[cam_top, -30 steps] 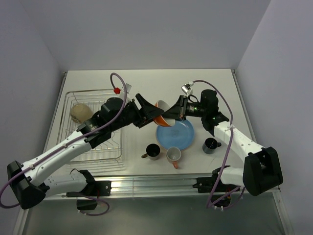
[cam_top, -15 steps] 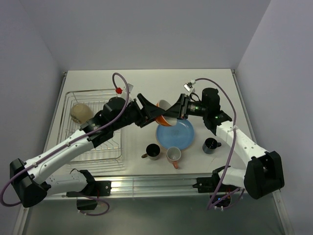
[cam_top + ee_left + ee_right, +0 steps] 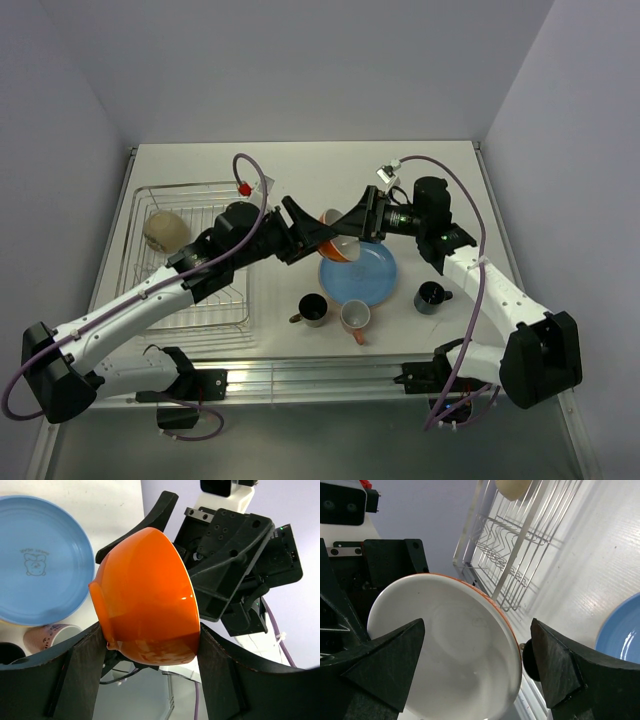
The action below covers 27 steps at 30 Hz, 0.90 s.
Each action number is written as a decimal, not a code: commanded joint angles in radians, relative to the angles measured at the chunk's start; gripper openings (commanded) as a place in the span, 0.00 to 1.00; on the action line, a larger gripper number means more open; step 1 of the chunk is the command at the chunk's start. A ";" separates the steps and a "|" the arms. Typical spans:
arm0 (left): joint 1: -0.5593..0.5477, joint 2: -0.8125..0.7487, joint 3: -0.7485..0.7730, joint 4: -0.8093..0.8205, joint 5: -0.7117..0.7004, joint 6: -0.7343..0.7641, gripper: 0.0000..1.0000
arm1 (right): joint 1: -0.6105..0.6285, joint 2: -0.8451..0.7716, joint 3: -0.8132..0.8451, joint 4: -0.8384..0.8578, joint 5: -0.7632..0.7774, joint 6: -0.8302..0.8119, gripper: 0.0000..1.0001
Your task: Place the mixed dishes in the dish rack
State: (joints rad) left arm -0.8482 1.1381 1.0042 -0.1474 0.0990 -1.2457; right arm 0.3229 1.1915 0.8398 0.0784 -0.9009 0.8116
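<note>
The cream bowl with an orange outside (image 3: 333, 243) hangs tilted above the table between both arms. My left gripper (image 3: 308, 232) is shut on it; in the left wrist view the orange bowl (image 3: 145, 595) sits between the fingers of my left gripper (image 3: 150, 635), touching both. My right gripper (image 3: 347, 230) stands open, its fingers spread clear of the rim. The right wrist view looks into the bowl's white inside (image 3: 445, 650) between the wide-apart fingers of my right gripper (image 3: 475, 655). The dish rack (image 3: 180, 186) stands at the left with a cream bowl (image 3: 165, 230) lying in it.
A blue plate (image 3: 365, 278) lies on the table below the held bowl. In front of it stand a dark brown mug (image 3: 312, 309), a pinkish-orange mug (image 3: 354, 317) and a dark blue mug (image 3: 431, 296). Walls close in the table's left, right and back sides.
My right gripper has opened off the orange bowl and its fingers now stand wide apart. The left gripper keeps its hold, and both arms have shifted slightly.
</note>
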 commanded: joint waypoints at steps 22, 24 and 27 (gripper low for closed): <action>0.182 -0.163 0.195 -0.562 -0.297 0.236 0.00 | -0.090 -0.075 -0.022 -0.106 0.093 -0.106 0.97; 0.189 -0.147 0.252 -0.657 -0.370 0.270 0.00 | -0.097 -0.078 -0.027 -0.109 0.089 -0.111 0.97; 0.219 -0.110 0.324 -0.766 -0.426 0.321 0.00 | -0.104 -0.084 -0.033 -0.114 0.091 -0.117 0.97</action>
State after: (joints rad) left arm -0.6502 1.0069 1.2354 -0.7830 -0.2134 -1.0103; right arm 0.2287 1.1442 0.8169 -0.0330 -0.8116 0.7227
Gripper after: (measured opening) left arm 0.719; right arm 0.973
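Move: The left hand holds the orange-and-white bowl. The middle of the dish rack, where the bowl is going, lies about 37 cm to that hand's left, 12 cm ahead and some 26 cm below it. The bowl already in the rack sits about 43 cm left and 18 cm ahead. On the table, the blue plate is 9 cm ahead and 8 cm right, the dark mug 4 cm back and 4 cm left. From the right hand the rack is about 41 cm left, 9 cm ahead. Leftward at a gathering pace and nearly level, the left hand carries the pinched bowl about 15 cm towards the rack, drifting slightly forward while it turns counter-clockwise and rolls its left side up, some 25 degrees each. The right hand, its fingers already wide open around the bowl's rim side, backs off right about 4 cm, with a little forward and down. ##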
